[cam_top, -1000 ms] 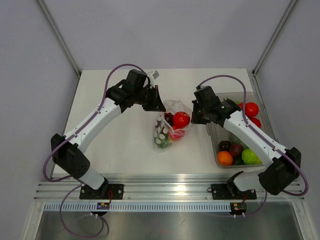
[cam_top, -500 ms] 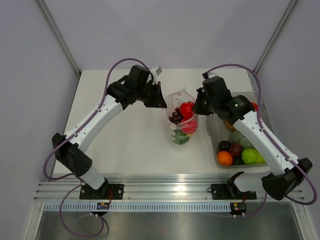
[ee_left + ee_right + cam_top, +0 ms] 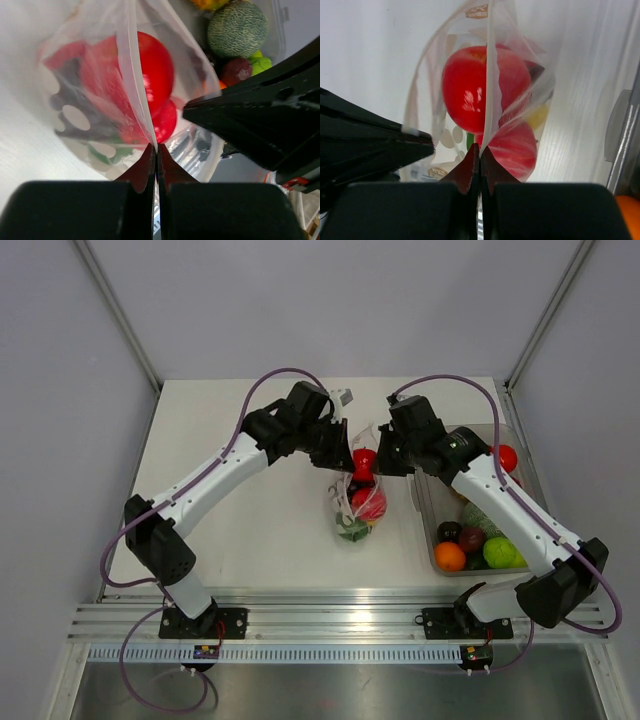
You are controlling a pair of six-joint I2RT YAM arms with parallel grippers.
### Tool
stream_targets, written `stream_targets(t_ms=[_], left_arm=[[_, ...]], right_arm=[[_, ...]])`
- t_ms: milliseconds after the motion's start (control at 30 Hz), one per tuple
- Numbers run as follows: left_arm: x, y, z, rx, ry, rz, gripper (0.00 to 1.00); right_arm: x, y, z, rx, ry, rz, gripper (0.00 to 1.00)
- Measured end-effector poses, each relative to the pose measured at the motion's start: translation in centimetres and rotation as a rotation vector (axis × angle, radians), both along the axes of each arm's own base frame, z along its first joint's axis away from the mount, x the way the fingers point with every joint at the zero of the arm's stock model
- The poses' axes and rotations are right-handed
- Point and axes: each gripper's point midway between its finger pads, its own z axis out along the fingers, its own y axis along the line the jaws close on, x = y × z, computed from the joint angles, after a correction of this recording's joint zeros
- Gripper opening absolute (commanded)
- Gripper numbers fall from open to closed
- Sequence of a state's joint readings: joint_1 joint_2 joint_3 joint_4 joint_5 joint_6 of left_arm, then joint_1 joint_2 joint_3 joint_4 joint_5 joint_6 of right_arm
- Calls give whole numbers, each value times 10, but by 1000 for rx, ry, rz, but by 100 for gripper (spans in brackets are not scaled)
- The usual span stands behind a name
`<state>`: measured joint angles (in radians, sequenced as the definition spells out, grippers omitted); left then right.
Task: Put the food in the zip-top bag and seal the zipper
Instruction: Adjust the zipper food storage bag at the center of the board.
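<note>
The zip-top bag (image 3: 356, 502), clear with white dots, hangs between both grippers above the table's middle. Inside it lies food: a red round piece (image 3: 365, 464), a second red one (image 3: 371, 503), dark grapes (image 3: 349, 480) and a green piece (image 3: 351, 531). My left gripper (image 3: 345, 454) is shut on the bag's top edge from the left, its film (image 3: 133, 75) pinched at the tips (image 3: 156, 149). My right gripper (image 3: 379, 462) is shut on the same edge from the right (image 3: 479, 149), with the red round piece (image 3: 470, 90) just beyond. The zipper is too faint to make out.
A rigid clear tray (image 3: 428, 530) stands at the right edge with more toy food: an orange one (image 3: 450, 556), a green one (image 3: 498, 551), a melon (image 3: 237, 28) and a red one (image 3: 504, 457). The two grippers are nearly touching above the bag.
Both grippers have come close together, the left arm swinging right. The bag has shifted right, lifted and now hangs narrow and upright.
</note>
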<state>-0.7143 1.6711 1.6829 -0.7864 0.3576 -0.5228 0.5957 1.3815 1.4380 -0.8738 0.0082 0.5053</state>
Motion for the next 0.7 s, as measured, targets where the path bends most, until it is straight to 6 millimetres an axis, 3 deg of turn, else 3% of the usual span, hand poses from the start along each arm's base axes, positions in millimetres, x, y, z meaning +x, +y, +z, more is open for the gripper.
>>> stream_targets(t_ms=[167,333,367,400,533,700], left_arm=[[-3,-13,10,-62,-3,-24,0],[-1,-13,11,-68,-1,-17,0],[-1,-13,11,-69,-1,-16,0],[0,-14,11,-73,-2,-15,0],[4,-12,1,-73,14,6,0],[10,-7,-7,-75,46,48,0]], right_arm=[[-1,20,5,44,-9,51,0],[-1,29,3,57,-7,74,3],[-1,29,3,57,-8,73,11],[0,28,3,56,-10,72,26],[3,18,0,2,-29,47,50],[0,7,15,-8,-79,31,65]])
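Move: Both hands already pinch opposite rims of the upright zip-top bag. Its middle lies some 11 cm below them and about 1 cm ahead, roughly 4 cm right of the left hand and 3 cm left of the right. From the right hand, the upper tomato is about 4 cm ahead, 4 cm left and 7 cm down; the food tray's middle is some 25 cm right, 2 cm ahead and 15 cm down. Right hand goes about 3 cm left, then back right, opening off its bag rim; left keeps pinching. ##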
